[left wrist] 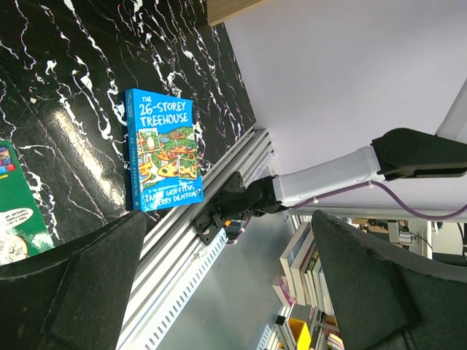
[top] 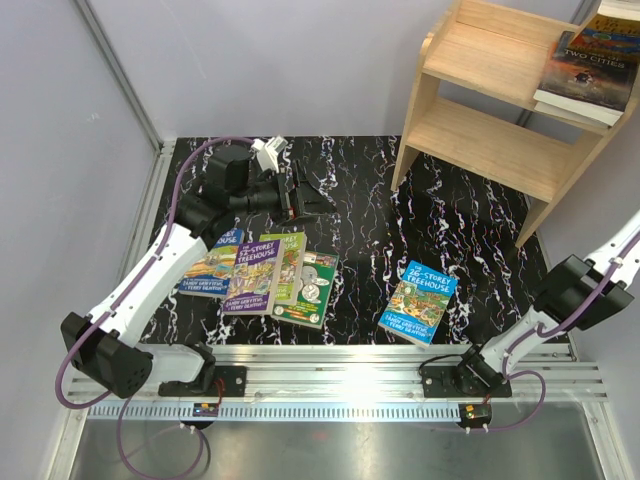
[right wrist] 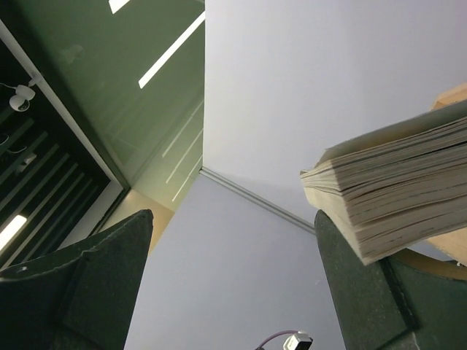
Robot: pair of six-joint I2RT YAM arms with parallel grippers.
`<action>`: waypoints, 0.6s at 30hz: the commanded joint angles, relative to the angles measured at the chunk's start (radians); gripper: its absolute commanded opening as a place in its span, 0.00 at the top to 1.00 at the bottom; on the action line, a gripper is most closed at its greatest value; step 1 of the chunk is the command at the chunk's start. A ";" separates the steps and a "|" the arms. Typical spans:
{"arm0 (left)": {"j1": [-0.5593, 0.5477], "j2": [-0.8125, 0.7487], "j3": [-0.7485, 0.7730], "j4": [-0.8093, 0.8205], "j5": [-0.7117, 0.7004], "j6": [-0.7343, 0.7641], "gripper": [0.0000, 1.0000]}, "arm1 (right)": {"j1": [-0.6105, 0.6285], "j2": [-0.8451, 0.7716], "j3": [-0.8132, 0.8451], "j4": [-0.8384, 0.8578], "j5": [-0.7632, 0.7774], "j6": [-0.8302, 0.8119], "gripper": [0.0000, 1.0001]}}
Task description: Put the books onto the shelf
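Note:
Several books lie overlapped on the black marbled table at the left: a blue one (top: 212, 266), a purple one (top: 250, 276) and green ones (top: 313, 288). One blue "26-Storey Treehouse" book (top: 421, 301) (left wrist: 162, 149) lies alone near the front rail. My left gripper (top: 315, 203) (left wrist: 226, 284) hovers open and holds nothing, just behind the left group. The light wooden shelf (top: 480, 125) stands at the back right, with a dark "Two Cities" book (top: 588, 78) on a stack at its right end. My right gripper (right wrist: 233, 292) is open and points upward. Book page edges (right wrist: 387, 197) overhang beside its right finger.
A metal rail (top: 350, 375) runs along the table's near edge. Grey walls close the left and back sides. The right arm (top: 575, 295) rises at the right and leaves the top view. More stacked books (left wrist: 306, 270) sit beyond the rail, off the table.

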 commanded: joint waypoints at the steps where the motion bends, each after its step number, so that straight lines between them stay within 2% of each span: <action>1: 0.009 -0.028 -0.004 0.041 0.024 0.004 0.01 | -0.022 -0.103 -0.059 0.080 0.066 0.634 0.00; 5: 0.010 -0.029 -0.007 0.038 0.026 0.005 0.01 | -0.022 -0.175 -0.136 0.132 0.060 0.649 0.02; 8: 0.012 -0.029 -0.009 0.041 0.028 0.004 0.01 | -0.022 -0.272 -0.261 0.168 0.015 0.623 0.02; 11: 0.012 -0.028 -0.010 0.044 0.029 0.002 0.01 | -0.022 -0.384 -0.529 0.175 -0.029 0.565 0.02; 12: 0.012 -0.028 -0.012 0.047 0.029 0.002 0.01 | -0.023 -0.453 -0.665 0.175 -0.037 0.556 0.02; 13: 0.013 -0.026 -0.012 0.049 0.031 0.001 0.01 | -0.022 -0.479 -0.717 0.176 -0.040 0.535 0.02; 15: 0.012 -0.023 -0.010 0.050 0.035 0.001 0.01 | -0.022 -0.513 -0.788 0.216 -0.054 0.518 0.04; 18: 0.012 -0.022 -0.013 0.049 0.037 0.002 0.01 | -0.022 -0.492 -0.741 0.230 -0.113 0.458 0.04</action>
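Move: The blue book is tipped up on the right end of the shelf's top board, its middle about 6 cm ahead of the right hand, 4 cm to the left and 5 cm below, its page edge by the lower finger. A Tale of Two Cities lies under it, roughly 8 cm left, 2 cm ahead and 9 cm below the hand. From the left hand, the blue book is some 62 cm right, 17 cm ahead and 27 cm higher. Back and to the left, almost level at first, the right hand draws away from the tipped-up blue book, then drops steeply in front of the shelf's right end: about 6 cm each back and left, 7 cm down in all. Its open lower finger comes free of the page edge; the fingers stay wide apart and the wrist turns barely 5 degrees. ##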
